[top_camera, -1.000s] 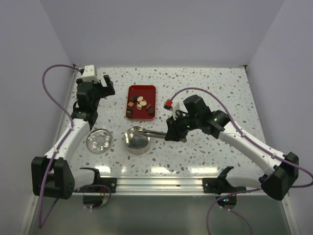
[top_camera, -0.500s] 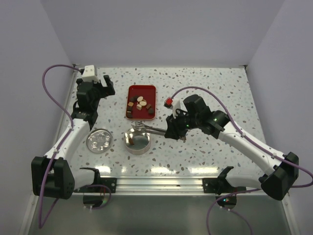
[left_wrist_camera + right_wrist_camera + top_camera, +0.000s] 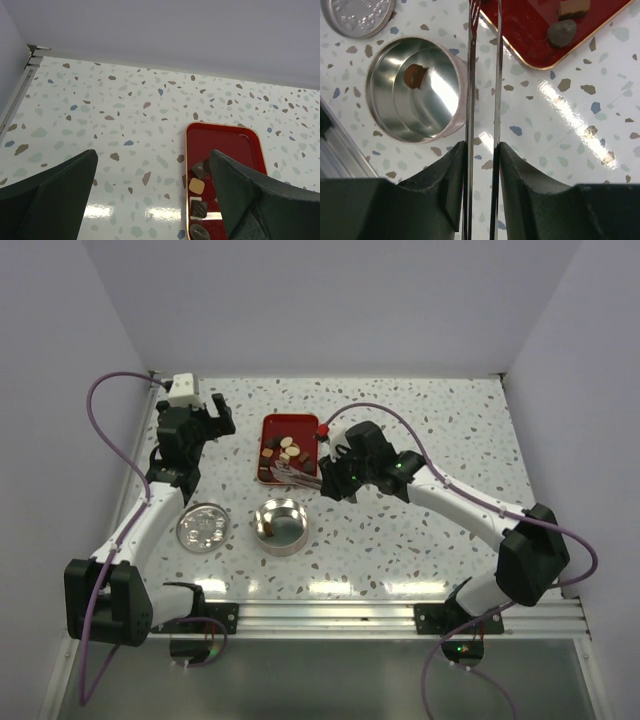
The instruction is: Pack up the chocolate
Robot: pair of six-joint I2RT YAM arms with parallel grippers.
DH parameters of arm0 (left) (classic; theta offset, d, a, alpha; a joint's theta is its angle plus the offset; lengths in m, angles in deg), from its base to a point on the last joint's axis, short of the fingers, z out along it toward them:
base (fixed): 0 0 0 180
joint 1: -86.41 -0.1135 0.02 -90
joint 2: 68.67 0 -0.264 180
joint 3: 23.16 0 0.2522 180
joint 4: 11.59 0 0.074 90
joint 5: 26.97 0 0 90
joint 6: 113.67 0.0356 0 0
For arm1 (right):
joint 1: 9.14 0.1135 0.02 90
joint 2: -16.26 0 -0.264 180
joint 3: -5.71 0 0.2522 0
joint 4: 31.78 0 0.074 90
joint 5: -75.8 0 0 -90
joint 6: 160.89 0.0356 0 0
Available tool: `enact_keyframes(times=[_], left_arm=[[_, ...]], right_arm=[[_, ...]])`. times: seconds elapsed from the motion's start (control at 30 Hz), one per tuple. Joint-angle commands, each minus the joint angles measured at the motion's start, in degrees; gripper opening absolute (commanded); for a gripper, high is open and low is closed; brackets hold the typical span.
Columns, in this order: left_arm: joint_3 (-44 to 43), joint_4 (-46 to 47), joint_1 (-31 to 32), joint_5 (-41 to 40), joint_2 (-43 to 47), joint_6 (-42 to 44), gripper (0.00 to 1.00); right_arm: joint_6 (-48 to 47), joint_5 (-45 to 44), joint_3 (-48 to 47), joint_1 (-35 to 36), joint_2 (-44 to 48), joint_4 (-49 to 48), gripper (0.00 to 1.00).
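The chocolate [image 3: 290, 451] lies as several dark and pale pieces in a red tray [image 3: 270, 421]. One brown piece [image 3: 415, 76] sits inside the open silver tin [image 3: 280, 526]. My right gripper [image 3: 336, 480] is shut on a pair of thin metal tongs [image 3: 497, 75]. The tongs' tips [image 3: 283, 472] reach the tray's near edge, and I cannot tell whether they touch a piece. In the right wrist view the blades run past the tin's rim [image 3: 462, 55] toward the tray [image 3: 530, 35]. My left gripper [image 3: 152, 200] hangs open and empty left of the tray [image 3: 222, 135].
The tin's round lid [image 3: 203, 528] lies flat left of the tin, beside the left forearm. A metal rail [image 3: 330, 615] runs along the table's near edge. Walls close in the back and both sides.
The right arm has swung from above the tin back and left, so the tongs now point at the tray. A brown piece was let go into the tin. The left arm stayed still.
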Motion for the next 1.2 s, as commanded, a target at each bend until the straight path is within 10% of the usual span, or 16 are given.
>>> enact_keyframes(times=[0.0,1.17], left_arm=[[-0.80,1.41,0.20,-0.69,0.65,0.07,1.00],[-0.45,1.85,0.20,-0.07,-0.40,-0.28,1.00]], right_arm=[[-1.98,-2.84,-4.09,-0.67,-2.25,-6.02,0.35],[-0.31,0.94,-3.48,-6.47,-10.96,-12.53,0.38]])
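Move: The cream block in the red tray lies about 11 cm ahead of the right hand, 11 cm to its left and some 15 cm below. The round white piece is about 2 cm farther out and 2 cm to the right of it; the dark square sits 4 cm beyond it and 3 cm to its left. The tin stands 7 cm back and 12 cm left of that hand. From the left hand, the cream block is some 3 cm back, 15 cm right and 23 cm below. Towards the cream block and the pieces around it go the tips of the tongs, still held in the right gripper: the hand travels about 6 cm forward, then sinks in the later part to end roughly 3 cm lower, turning some 5 degrees clockwise. Its grip on the tongs stays the same, tips pointing left, forward and down into the tray. ##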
